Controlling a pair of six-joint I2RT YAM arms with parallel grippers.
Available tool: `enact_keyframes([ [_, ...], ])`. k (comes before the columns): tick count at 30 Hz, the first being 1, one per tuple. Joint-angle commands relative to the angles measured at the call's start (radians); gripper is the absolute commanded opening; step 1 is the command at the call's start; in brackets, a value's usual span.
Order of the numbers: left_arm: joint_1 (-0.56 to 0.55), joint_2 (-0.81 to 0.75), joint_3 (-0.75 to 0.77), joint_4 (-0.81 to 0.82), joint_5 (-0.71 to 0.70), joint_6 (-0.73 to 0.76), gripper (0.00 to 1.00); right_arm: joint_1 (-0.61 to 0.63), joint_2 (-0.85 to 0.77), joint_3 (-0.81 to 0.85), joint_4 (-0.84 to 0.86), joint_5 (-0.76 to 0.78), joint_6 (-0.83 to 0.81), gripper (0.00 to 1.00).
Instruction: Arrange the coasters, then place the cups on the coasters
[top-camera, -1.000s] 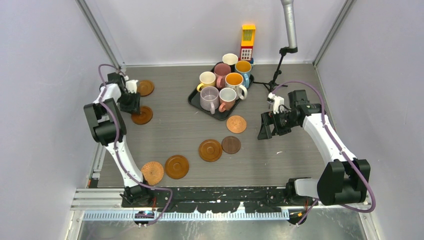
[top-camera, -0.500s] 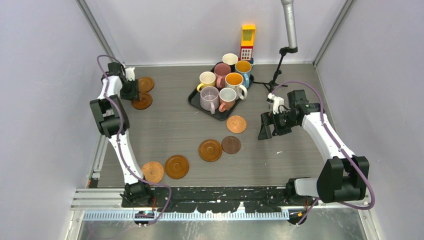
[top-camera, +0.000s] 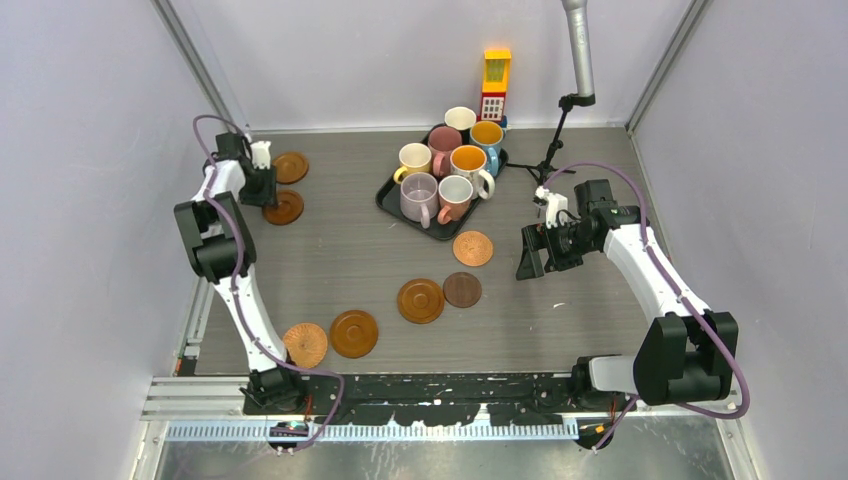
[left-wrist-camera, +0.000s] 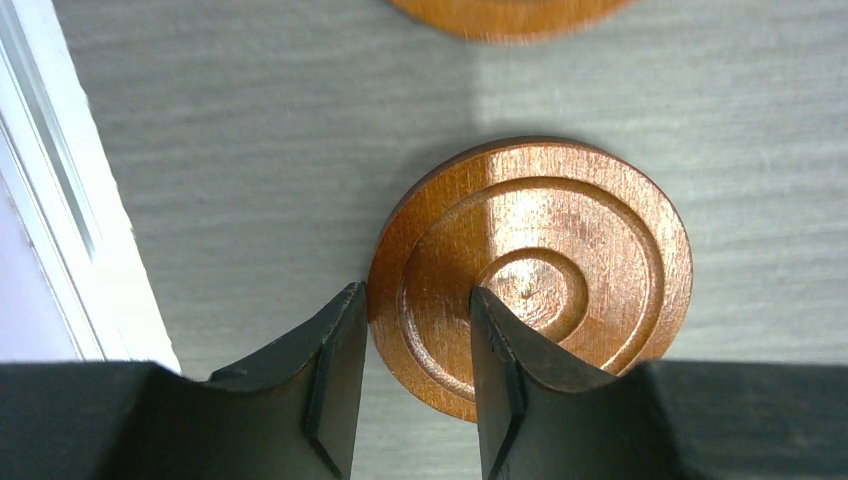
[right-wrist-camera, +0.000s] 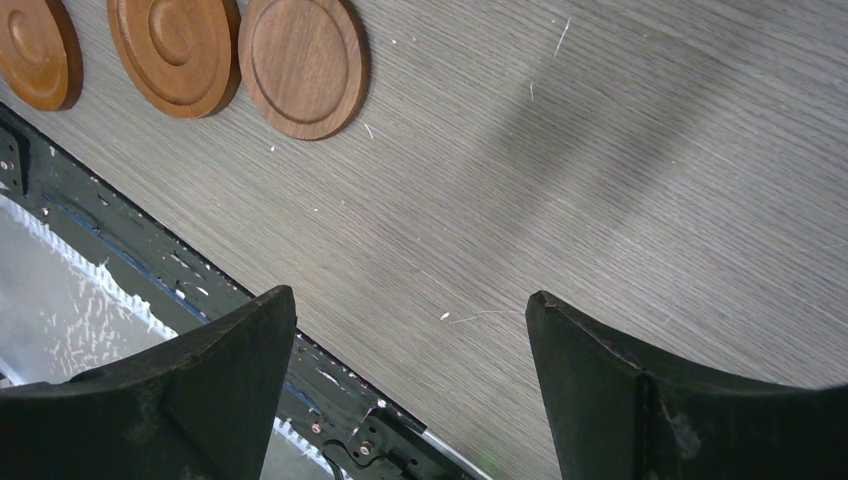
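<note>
My left gripper (top-camera: 265, 190) is at the far left back of the table. Its jaws are closed across the raised rim of a ringed orange-brown coaster (top-camera: 286, 208) lying flat. In the left wrist view one finger (left-wrist-camera: 335, 350) sits outside the coaster (left-wrist-camera: 560, 260) edge and the other rests on its face. Another coaster (top-camera: 291, 167) lies just behind it. Several more coasters (top-camera: 421, 300) are spread over the middle and front. Several cups (top-camera: 420, 197) stand packed on a black tray (top-camera: 388, 198). My right gripper (top-camera: 530, 258) hovers open over bare table, right of a coaster (top-camera: 473, 248).
A yellow-red toy block tower (top-camera: 495, 82) stands behind the tray. A thin black stand (top-camera: 560, 140) rises at the back right. The white wall rail (left-wrist-camera: 60, 200) runs close by my left gripper. Grey walls enclose the table.
My left gripper has moved toward the back of the table, taking the ringed coaster with it up beside the rear coaster. The right arm has stayed still.
</note>
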Motion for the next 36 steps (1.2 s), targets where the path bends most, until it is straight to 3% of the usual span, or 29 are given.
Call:
enact_keyframes([
  [1,0.006,-0.061,-0.141,-0.030,-0.081,0.088,0.39,-0.004,-0.024,0.027,0.016,-0.012,-0.010,0.90],
  [8,0.011,-0.078,-0.149,-0.050,-0.082,0.081,0.42,-0.004,-0.031,0.025,0.016,-0.017,-0.013,0.89],
  [17,0.026,-0.155,-0.005,-0.136,-0.020,0.037,0.58,-0.003,-0.045,0.022,0.016,-0.017,-0.012,0.90],
  [20,0.026,-0.231,-0.017,-0.183,0.069,0.048,0.62,-0.004,-0.054,0.019,0.016,-0.017,-0.012,0.89],
  [27,-0.050,-0.511,-0.279,-0.324,0.307,0.260,0.75,-0.004,-0.072,0.015,0.015,-0.021,-0.014,0.89],
  [36,-0.267,-0.836,-0.701,-0.361,0.261,0.497,0.85,-0.004,-0.093,0.019,0.013,-0.018,-0.015,0.89],
])
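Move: My left fingers straddle the left rim of the near coaster; its middle is about 4 cm to my right and roughly 1 cm below. The far coaster lies some 13 cm ahead and 6 cm right, and the woven coaster about 36 cm back and 16 cm right, all at table height. From my idle right hand the near coaster is about 26 cm ahead, 70 cm left and 10 cm below. Still pinching the near coaster's rim, I draw my left hand straight back about 3 cm, away from the far coaster, and stop. There I open the fingers off the rim and lift clear, then sweep back and right towards the woven coaster, ending roughly 10 cm higher and turned some 35 degrees clockwise, with the fingers wide open. ##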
